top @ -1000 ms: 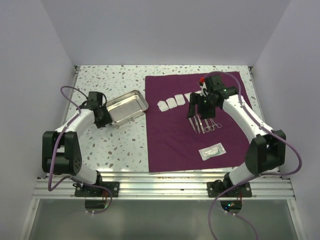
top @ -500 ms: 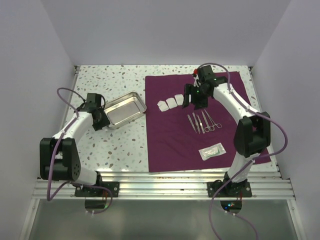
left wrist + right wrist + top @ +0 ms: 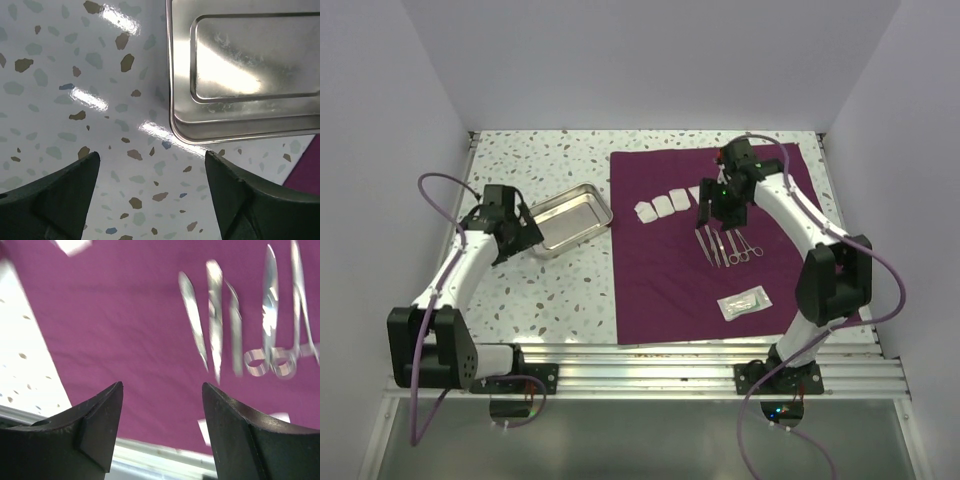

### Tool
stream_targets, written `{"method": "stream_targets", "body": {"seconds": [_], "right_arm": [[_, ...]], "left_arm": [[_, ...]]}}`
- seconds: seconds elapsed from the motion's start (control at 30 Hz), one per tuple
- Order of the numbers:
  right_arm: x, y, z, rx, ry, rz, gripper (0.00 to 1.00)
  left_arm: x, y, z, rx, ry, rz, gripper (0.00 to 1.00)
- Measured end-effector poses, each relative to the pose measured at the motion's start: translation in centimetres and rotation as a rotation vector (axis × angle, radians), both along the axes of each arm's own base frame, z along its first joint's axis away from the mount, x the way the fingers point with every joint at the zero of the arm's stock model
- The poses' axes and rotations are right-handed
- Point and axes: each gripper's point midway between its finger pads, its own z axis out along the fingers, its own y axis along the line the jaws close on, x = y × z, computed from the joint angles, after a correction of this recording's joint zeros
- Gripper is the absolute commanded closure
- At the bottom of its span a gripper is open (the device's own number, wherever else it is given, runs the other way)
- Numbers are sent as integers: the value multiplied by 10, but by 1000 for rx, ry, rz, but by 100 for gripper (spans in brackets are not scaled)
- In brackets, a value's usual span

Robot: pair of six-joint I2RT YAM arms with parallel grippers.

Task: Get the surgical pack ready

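Observation:
The surgical pack's purple drape (image 3: pixel 660 280) lies flat on the right half of the table. On it rest several steel instruments (image 3: pixel 728 247), white gauze squares (image 3: pixel 660 207) and a clear pouch (image 3: pixel 744 303). The steel tray (image 3: pixel 572 218) sits on the speckled table left of the drape. My left gripper (image 3: pixel 520 232) is open beside the tray's near left corner (image 3: pixel 185 135), holding nothing. My right gripper (image 3: pixel 716 210) hovers open above the drape between gauze and instruments (image 3: pixel 220 325), empty.
White walls close in the table on three sides. An aluminium rail (image 3: pixel 640 355) runs along the near edge. Bare speckled tabletop (image 3: pixel 550 290) lies in front of the tray.
My left gripper let go of the tray and opened wide, drawing back to the left. My right gripper moved back over the drape above the instruments.

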Motion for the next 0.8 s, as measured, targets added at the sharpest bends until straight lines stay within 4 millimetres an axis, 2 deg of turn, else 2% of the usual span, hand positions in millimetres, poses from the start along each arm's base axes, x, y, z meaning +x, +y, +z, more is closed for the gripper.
{"method": "stream_targets", "body": {"seconds": [0.13, 0.17, 0.27, 0.37, 0.4, 0.6, 0.67, 0.8], "right_arm": [[-36, -26, 5, -45, 26, -42, 33], [-41, -30, 6, -50, 24, -46, 35], [-48, -35, 5, -56, 33, -36, 45], [-48, -32, -8, -58, 70, -8, 60], [-48, -31, -14, -59, 87, 3, 63], [-57, -34, -55, -93, 195, 40, 64], [-58, -34, -59, -98, 203, 47, 64], [-54, -34, -64, -106, 195, 61, 63]], "left_arm": [[7, -2, 30, -12, -90, -6, 11], [8, -4, 36, -22, -111, -13, 15], [9, -15, 50, -69, -161, -48, 24], [8, -31, 61, -111, -198, -108, 28], [9, -40, 65, -126, -208, -137, 30], [7, -106, 83, -239, -250, -356, 34], [5, -123, 85, -287, -256, -413, 36], [6, -140, 88, -346, -266, -472, 35]]}}
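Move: My right hand hovers some 12 cm above the instrument row. The forceps, second from the left, lie about level with it and 1 cm to its right; the scalpel handle is roughly 3 cm left of them, the scissors 7 cm right of them. The syringe pack sits about 16 cm back and 12 cm right of that hand. From my left hand the tray's middle is some 10 cm ahead and 13 cm right, the forceps 56 cm right and 4 cm ahead. I draw my empty right hand back about 5 cm and a little right, then sink it some 6 cm towards the near ends of the forceps and scalpel handle, tipping the fingers more upright and narrowing them to roughly half their gap, still short of touching. Meanwhile my empty left hand climbs away from the tray's near corner and then swings right past its near side towards the mat, turning clockwise, its fingers closing partway. ##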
